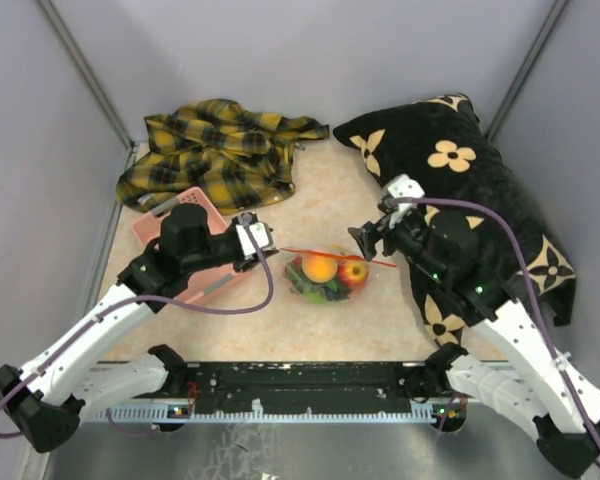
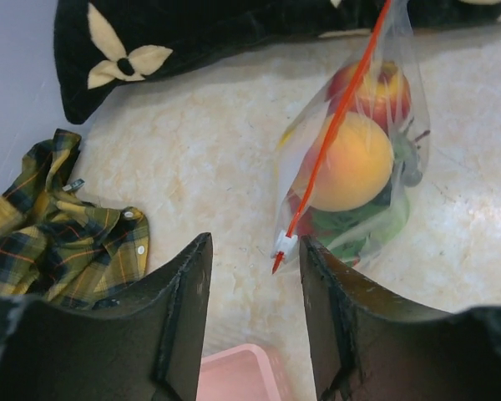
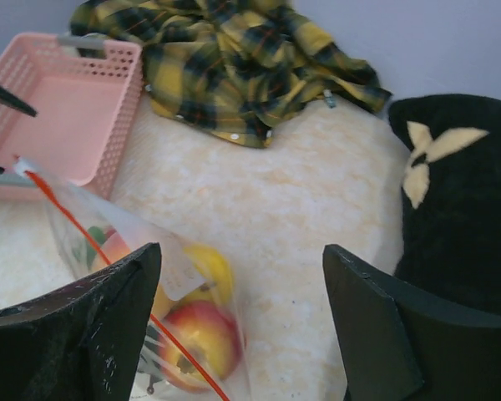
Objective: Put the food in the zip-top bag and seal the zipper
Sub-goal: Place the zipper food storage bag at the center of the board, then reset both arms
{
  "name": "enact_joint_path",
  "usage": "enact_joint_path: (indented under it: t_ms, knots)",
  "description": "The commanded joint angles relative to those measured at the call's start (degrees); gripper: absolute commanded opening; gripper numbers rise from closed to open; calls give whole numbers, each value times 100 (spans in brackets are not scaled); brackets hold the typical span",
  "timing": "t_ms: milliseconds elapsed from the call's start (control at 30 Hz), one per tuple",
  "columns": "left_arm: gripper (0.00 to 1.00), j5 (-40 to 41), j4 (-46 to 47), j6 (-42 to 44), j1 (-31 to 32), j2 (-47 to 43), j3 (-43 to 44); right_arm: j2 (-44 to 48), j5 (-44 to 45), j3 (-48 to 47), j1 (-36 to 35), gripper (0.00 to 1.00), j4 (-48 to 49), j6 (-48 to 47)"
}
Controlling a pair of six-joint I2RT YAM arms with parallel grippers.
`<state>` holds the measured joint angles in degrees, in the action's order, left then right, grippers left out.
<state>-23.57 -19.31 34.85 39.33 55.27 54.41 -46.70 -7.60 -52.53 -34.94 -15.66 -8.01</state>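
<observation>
The clear zip-top bag [image 1: 325, 290] lies in the middle of the table with the food inside: an orange ball [image 2: 351, 163], a red apple [image 3: 200, 338], a yellow lemon [image 3: 215, 269] and a green leafy piece [image 2: 359, 225]. Its red zipper [image 2: 334, 134] runs straight along the mouth, with the white slider [image 2: 284, 244] at the left end. My left gripper [image 2: 255, 246] is open just short of that slider, with nothing between its fingers. My right gripper [image 3: 242, 255] stands wide open at the bag's right end, holding nothing.
A pink perforated basket [image 3: 58, 109] sits under my left arm at the left. Behind it a yellow plaid shirt [image 1: 220, 150] lies crumpled. A black pillow with cream flowers [image 1: 460, 160] fills the right side under my right arm.
</observation>
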Motion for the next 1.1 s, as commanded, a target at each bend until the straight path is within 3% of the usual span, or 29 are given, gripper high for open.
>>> enact_joint_path:
  t_ms: [0, 100, 233, 433, 800, 933, 1067]
  knots:
    - [51, 321, 1050, -1108, -13, -194, -342, 582, 1567, 279, 33, 79, 207, 570]
    - [51, 262, 1174, -1589, -13, 15, -375, 829, 1867, 475, 38, 79, 131, 712]
    - [70, 609, 1072, -2430, -18, 14, -233, 895, 2442, 377, 35, 80, -335, 1062]
    - [100, 3010, 1143, -3817, -99, -796, -569, 1328, 4352, 429, 32, 80, -598, 1568]
    - [100, 5692, 718, -4570, -357, -3071, -1306, 2883, 5282, 1055, 35, 80, -120, 1270]
    - [100, 6140, 1084, -4355, -360, -4002, -1696, 3243, 5441, 1314, 31, 80, 57, 1173]
    - [100, 6034, 1331, -4252, -365, -4530, -1953, 3342, 5513, 1419, 34, 80, 107, 1180]
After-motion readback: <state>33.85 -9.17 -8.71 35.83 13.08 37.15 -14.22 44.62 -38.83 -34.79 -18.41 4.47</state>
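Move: The bag of fruit, under its red zipper, lies about 20 cm to the left hand's right, 6 cm back and 11 below. From that hand the empty pink basket is some 15 cm left, 1 cm ahead, and the plaid shirt 8 cm left, 24 ahead. From the right hand the bag is roughly 13 cm left, 8 back and 14 below, with the black pillow's middle 27 cm right, 9 ahead. Both empty hands leave the bag standing: the left eases ahead about 3 cm while its half-open fingers spread fully, then sweeps some 20 cm left over the basket, rising, drawing slightly back, and turning about 60 degrees counter-clockwise with a strong roll, its left side dropping. The right hand, fingers kept open, swings about 20 cm right towards the pillow and a little back, turning some 50 degrees clockwise until it points forward. ##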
